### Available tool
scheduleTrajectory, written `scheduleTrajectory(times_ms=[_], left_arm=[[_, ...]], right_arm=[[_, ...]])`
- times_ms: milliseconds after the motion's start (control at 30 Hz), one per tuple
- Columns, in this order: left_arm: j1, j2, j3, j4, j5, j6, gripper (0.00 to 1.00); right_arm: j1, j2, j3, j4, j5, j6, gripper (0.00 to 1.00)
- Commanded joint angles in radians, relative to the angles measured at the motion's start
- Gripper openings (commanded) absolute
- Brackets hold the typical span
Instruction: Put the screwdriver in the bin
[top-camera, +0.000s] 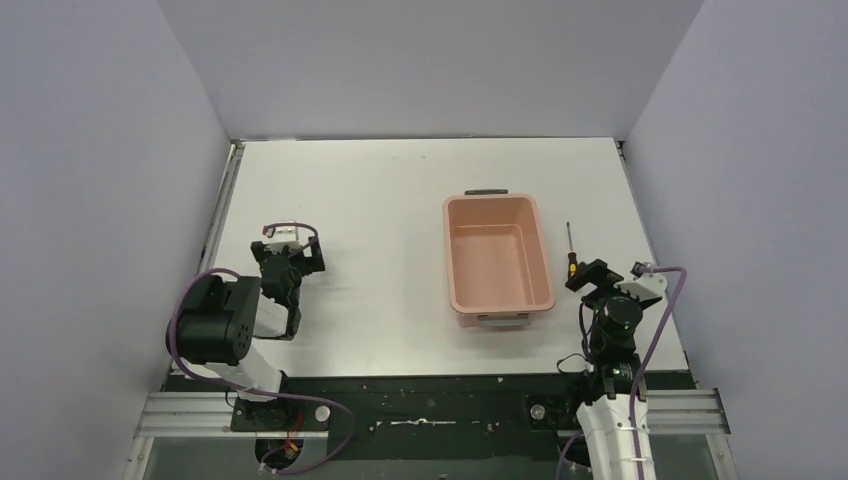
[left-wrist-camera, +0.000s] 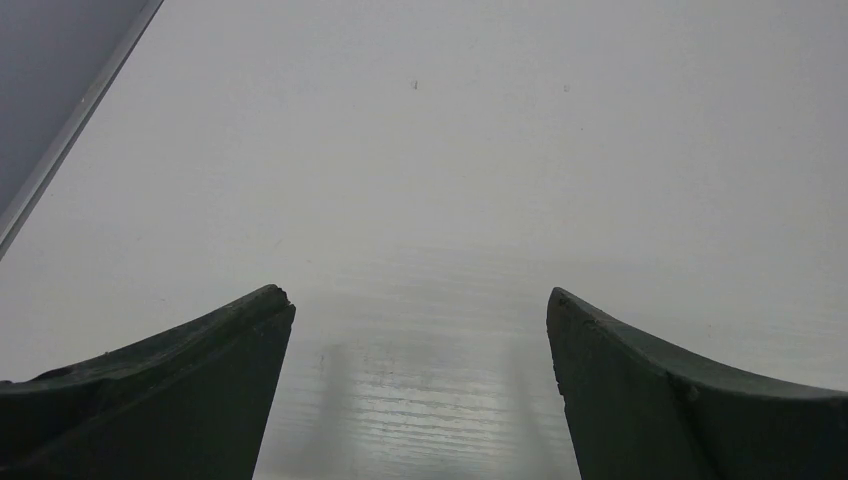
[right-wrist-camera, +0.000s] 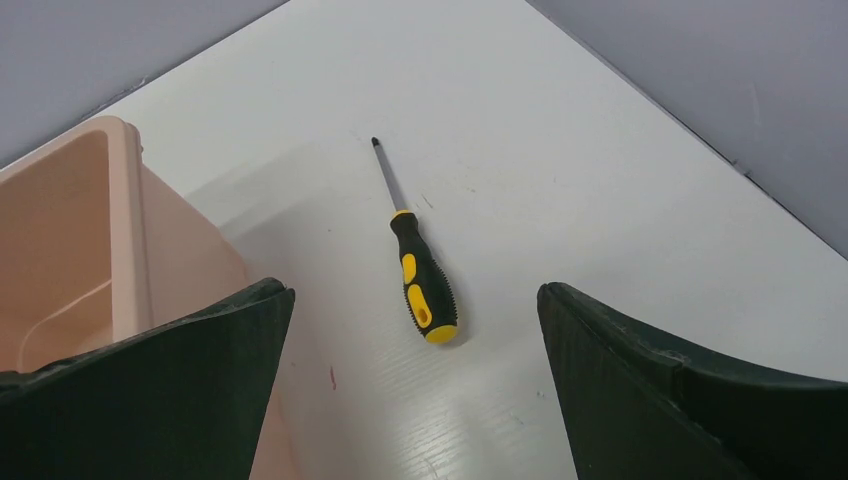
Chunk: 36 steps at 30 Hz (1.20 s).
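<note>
The screwdriver (right-wrist-camera: 420, 272) has a yellow-and-black handle and a thin dark shaft. It lies flat on the white table just right of the bin (top-camera: 497, 258), shaft pointing away from the arms (top-camera: 570, 250). The bin (right-wrist-camera: 90, 240) is a salmon-pink tub with nothing in it. My right gripper (right-wrist-camera: 415, 300) is open just behind the handle's butt end, its fingers spread wide and nothing between them. Over on the left side of the table my left gripper (left-wrist-camera: 420, 305) is open over bare table (top-camera: 288, 262).
Grey walls close in the table on the left, back and right. The table's right edge (top-camera: 650, 250) runs close beside the screwdriver. A black strip with the arm bases (top-camera: 420, 400) lines the near edge.
</note>
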Motion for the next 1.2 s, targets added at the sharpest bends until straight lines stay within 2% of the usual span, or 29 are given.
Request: scheduleTrajectory(times_ms=[0, 200, 333, 400, 533, 567, 633, 733, 833, 967, 1167], left_arm=[[-0.001, -0.014, 0.007, 0.024, 0.01, 0.008, 0.97], [-0.001, -0.014, 0.007, 0.023, 0.01, 0.007, 0.97], [-0.001, -0.014, 0.007, 0.024, 0.01, 0.008, 0.97], [-0.001, -0.013, 0.007, 0.023, 0.01, 0.007, 0.97], [-0.001, -0.014, 0.007, 0.024, 0.01, 0.007, 0.97], [-0.001, -0.014, 0.007, 0.024, 0.01, 0.007, 0.97], [-0.001, -0.013, 0.007, 0.023, 0.01, 0.007, 0.97], [-0.001, -0.014, 0.007, 0.023, 0.01, 0.007, 0.97], [-0.001, -0.014, 0.007, 0.025, 0.01, 0.007, 0.97], [-0.001, -0.014, 0.007, 0.024, 0.01, 0.007, 0.97], [-0.001, -0.014, 0.007, 0.023, 0.01, 0.007, 0.97]], right_arm=[[-0.003, 0.054, 0.037, 0.079, 0.036, -0.028, 1.0], [-0.003, 0.267, 0.266, 0.035, 0.053, -0.102, 1.0], [-0.004, 0.464, 0.466, -0.05, 0.08, -0.148, 1.0], [-0.008, 0.59, 0.593, -0.115, 0.048, -0.195, 1.0], [-0.038, 0.906, 0.879, -0.342, -0.157, -0.282, 1.0], [-0.042, 0.985, 0.95, -0.437, -0.16, -0.292, 1.0], [-0.043, 1.095, 1.028, -0.516, -0.102, -0.294, 0.99], [-0.046, 1.179, 1.029, -0.517, -0.094, -0.305, 0.96], [-0.047, 1.241, 0.982, -0.479, -0.157, -0.295, 0.92], [-0.048, 1.355, 0.933, -0.454, -0.226, -0.289, 0.78], [-0.049, 1.455, 0.86, -0.377, -0.173, -0.275, 0.67]])
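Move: Ahead of the right hand, the screwdriver lies lengthwise on the table, its middle about 13 cm out, level sideways and some 13 cm below; its handle is the near end. The bin stands about 15 cm to the left of the screwdriver's middle, level with it fore and aft; the table's right edge is roughly 17 cm to its right. From the left hand the screwdriver is about 57 cm to the right, level ahead, 5 cm lower. Swinging the right hand up and out in an arc, about 15 cm forward and 12 cm up, then bringing it down steeply some 20 cm while drawing back about 5 cm, onto the screwdriver's handle. The wrist tips down some 55 degrees and turns slightly counter-clockwise, and the fingers close by about a quarter, one to each side of the handle without gripping it. ##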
